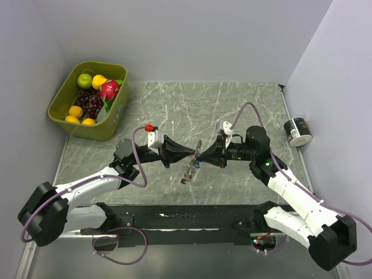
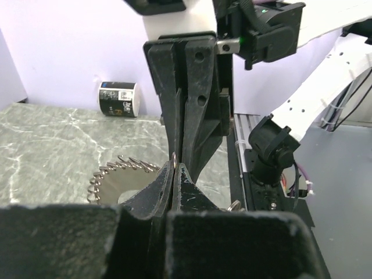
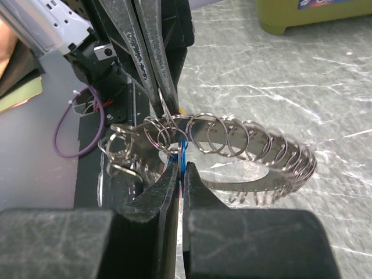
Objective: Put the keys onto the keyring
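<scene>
The keyring (image 3: 256, 148), a silvery band strung with many small wire loops, hangs above the table in the middle (image 1: 190, 167). My left gripper (image 2: 175, 167) comes in from the left (image 1: 193, 153) and is shut on one small loop partway along the ring. My right gripper (image 3: 182, 168) faces it tip to tip (image 1: 201, 158), shut on a blue key (image 3: 184, 152) right at those loops. In the right wrist view the left fingers (image 3: 152, 70) reach down from above to the same spot. No other keys show.
An olive bin of fruit (image 1: 64, 107) stands at the back left. A black and white can (image 1: 297, 131) lies at the right wall. The table's dark front rail (image 1: 192, 221) runs between the arm bases.
</scene>
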`<state>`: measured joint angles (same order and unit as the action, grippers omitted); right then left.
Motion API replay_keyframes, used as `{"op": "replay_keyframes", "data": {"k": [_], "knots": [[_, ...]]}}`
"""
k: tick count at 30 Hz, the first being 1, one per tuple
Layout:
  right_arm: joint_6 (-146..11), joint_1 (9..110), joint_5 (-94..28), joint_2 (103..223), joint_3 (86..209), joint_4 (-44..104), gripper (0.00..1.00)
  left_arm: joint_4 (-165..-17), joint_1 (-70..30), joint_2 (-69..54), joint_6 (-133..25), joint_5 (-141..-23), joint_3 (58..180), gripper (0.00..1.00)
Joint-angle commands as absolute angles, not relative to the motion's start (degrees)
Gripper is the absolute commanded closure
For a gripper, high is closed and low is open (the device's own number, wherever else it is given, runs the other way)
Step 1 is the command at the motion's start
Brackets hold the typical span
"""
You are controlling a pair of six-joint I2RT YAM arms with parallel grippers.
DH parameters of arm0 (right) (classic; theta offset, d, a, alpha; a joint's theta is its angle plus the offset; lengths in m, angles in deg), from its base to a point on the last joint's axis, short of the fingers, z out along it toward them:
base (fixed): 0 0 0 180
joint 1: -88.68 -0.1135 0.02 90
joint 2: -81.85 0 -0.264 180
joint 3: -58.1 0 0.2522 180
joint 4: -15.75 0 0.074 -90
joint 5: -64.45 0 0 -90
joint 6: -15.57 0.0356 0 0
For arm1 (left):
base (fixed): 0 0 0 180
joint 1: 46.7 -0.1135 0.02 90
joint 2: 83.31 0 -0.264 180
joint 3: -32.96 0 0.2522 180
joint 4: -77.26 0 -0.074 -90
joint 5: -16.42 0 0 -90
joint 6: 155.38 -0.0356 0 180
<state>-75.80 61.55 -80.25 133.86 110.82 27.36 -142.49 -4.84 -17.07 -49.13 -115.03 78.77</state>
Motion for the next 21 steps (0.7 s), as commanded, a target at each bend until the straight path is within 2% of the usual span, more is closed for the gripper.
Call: {"op": "replay_keyframes", "data": {"k": [1, 9, 11, 13, 15, 17, 18, 21], "knots": [[-76.0, 61.8, -81.4, 136.0, 110.4, 26.7, 1.00, -155.2, -5.2, -17.1, -45.7, -116.9, 79.4, 0.99], [-75.8, 61.4, -80.7, 135.0, 110.4, 25.8, 1.00, -152.8, -5.3, -17.0, -46.7, -116.1, 79.4, 0.99], [-75.4, 61.5, -79.8, 134.2, 110.3, 25.7, 0.94, -151.7, -5.4, -17.1, -47.1, -115.9, 79.2, 0.99], [-75.1, 61.5, -78.3, 132.4, 110.3, 25.9, 0.85, -150.9, -5.3, -17.2, -47.3, -116.3, 79.3, 0.99], [-75.0, 61.5, -76.9, 130.2, 109.9, 25.7, 0.70, -149.7, -5.3, -17.1, -47.9, -116.6, 79.5, 0.99], [-74.9, 61.6, -75.2, 128.5, 109.3, 25.3, 0.61, -148.7, -5.3, -17.0, -48.3, -116.7, 79.8, 0.99], [-74.6, 61.5, -74.5, 127.0, 109.2, 24.6, 0.52, -147.3, -5.3, -17.0, -48.8, -116.7, 79.9, 0.99], [-74.7, 61.6, -72.6, 125.3, 108.9, 24.2, 0.37, -145.6, -5.3, -17.0, -50.1, -117.1, 80.5, 0.99]]}}
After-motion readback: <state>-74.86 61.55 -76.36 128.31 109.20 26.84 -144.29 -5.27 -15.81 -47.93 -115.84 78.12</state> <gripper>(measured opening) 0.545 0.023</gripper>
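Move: My right hand still pinches the blue key at its fingertips. The small metal ring in my left fingertips sits about 2 cm to the left of my right hand and 2 cm above it, and the big metal keyring disc hangs with its middle some 2 cm left and 4 cm below, level fore and aft. From my left hand the blue key is roughly 2 cm to the right and 2 cm down. I let go of the blue key with my right hand: after easing barely half a centimetre down and left, I spread its fingers to about half open, then lift and draw back to the right, about 2 cm up and 1 cm out from the keyring. My left hand stays put, keeping its pinch on the small ring. ##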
